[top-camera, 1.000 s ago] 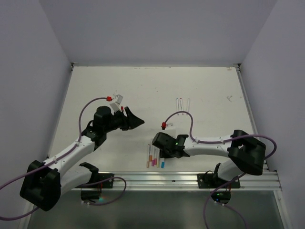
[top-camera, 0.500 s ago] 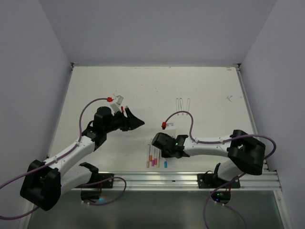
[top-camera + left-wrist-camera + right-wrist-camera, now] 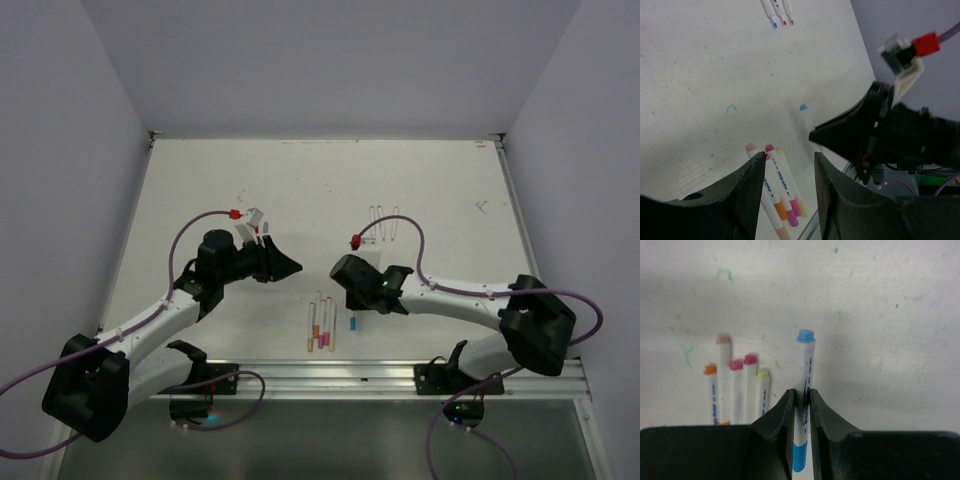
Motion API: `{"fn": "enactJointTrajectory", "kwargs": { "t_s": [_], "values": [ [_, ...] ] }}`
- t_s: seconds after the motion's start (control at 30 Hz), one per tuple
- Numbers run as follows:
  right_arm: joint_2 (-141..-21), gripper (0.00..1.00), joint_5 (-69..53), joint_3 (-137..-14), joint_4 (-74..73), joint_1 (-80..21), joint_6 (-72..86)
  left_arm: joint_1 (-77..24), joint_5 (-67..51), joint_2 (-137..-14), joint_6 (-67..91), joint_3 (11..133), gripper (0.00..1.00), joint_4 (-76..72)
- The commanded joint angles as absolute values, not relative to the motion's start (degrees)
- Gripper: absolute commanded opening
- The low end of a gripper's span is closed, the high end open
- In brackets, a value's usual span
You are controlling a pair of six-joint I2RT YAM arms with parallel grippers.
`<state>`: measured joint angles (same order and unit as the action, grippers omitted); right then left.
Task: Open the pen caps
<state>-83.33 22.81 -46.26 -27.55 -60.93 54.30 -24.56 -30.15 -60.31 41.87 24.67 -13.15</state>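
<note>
My right gripper point(image 3: 801, 392) is shut on the white barrel of a blue-ended pen point(image 3: 805, 365) and holds it above the table. Its long blue cap point(image 3: 800, 459) sits at the near end, below the fingers. In the top view this pen point(image 3: 353, 323) shows just under the right gripper point(image 3: 355, 298). Several capped pens point(image 3: 320, 326) lie side by side near the front rail, with orange and pink caps point(image 3: 785, 212). My left gripper point(image 3: 788, 156) hangs open with nothing between its fingers, left of the right one point(image 3: 292, 264) and facing it.
Three uncapped pens point(image 3: 385, 220) lie further back on the white table point(image 3: 450, 190). Purple cables with red connectors point(image 3: 355, 241) loop over both arms. An aluminium rail point(image 3: 380, 375) runs along the front edge.
My right gripper has closed on the blue pen, lifted it out of the row and carried it back from the rail. The left gripper's jaws have narrowed a little.
</note>
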Motion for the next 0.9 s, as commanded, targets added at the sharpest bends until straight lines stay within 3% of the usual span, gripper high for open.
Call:
{"fn": "enactJointTrajectory", "kwargs": {
  "t_s": [0.0, 0.37, 0.87],
  "values": [
    [-74.28, 0.00, 20.49, -49.66, -22.79, -53.10, 45.46, -24.79, -34.63, -59.24, 40.78, 22.59, 0.47, -19.51],
    [-72.60, 0.00, 15.21, -58.10, -15.04, -47.55, 36.56, -33.21, -33.93, -63.28, 42.10, 22.76, 0.68, -30.85],
    [-71.46, 0.00, 12.57, -55.37, -8.26, -47.46, 38.67, -35.77, -30.15, -71.54, 49.13, 26.62, 0.69, -41.13]
  ]
}}
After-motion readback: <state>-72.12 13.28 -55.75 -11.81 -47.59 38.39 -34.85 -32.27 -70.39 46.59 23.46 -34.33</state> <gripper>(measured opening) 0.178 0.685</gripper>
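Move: The right hand, low over the table, already holds the blue-capped pen; the waiting left gripper is some 18 cm to its left, 5 cm farther out and 10 cm higher. The row of capped pens lies about 10 cm left of the right hand, 1 cm back and 3 cm below. From the left hand the held blue cap is about 17 cm right, 9 cm back and 12 cm down; the loose caps lie 20 cm ahead, 8 cm left and 13 cm below. Up some 16 cm and forward about 10, the right hand quickly carries the gripped pen, then edges left towards the left gripper while its down-pointing fingers tilt up and roll some 30 degrees. Meanwhile the left hand shifts about 6 cm right and slightly back towards the blue cap, turning a little clockwise and opening its fingers wider, without touching the cap. ##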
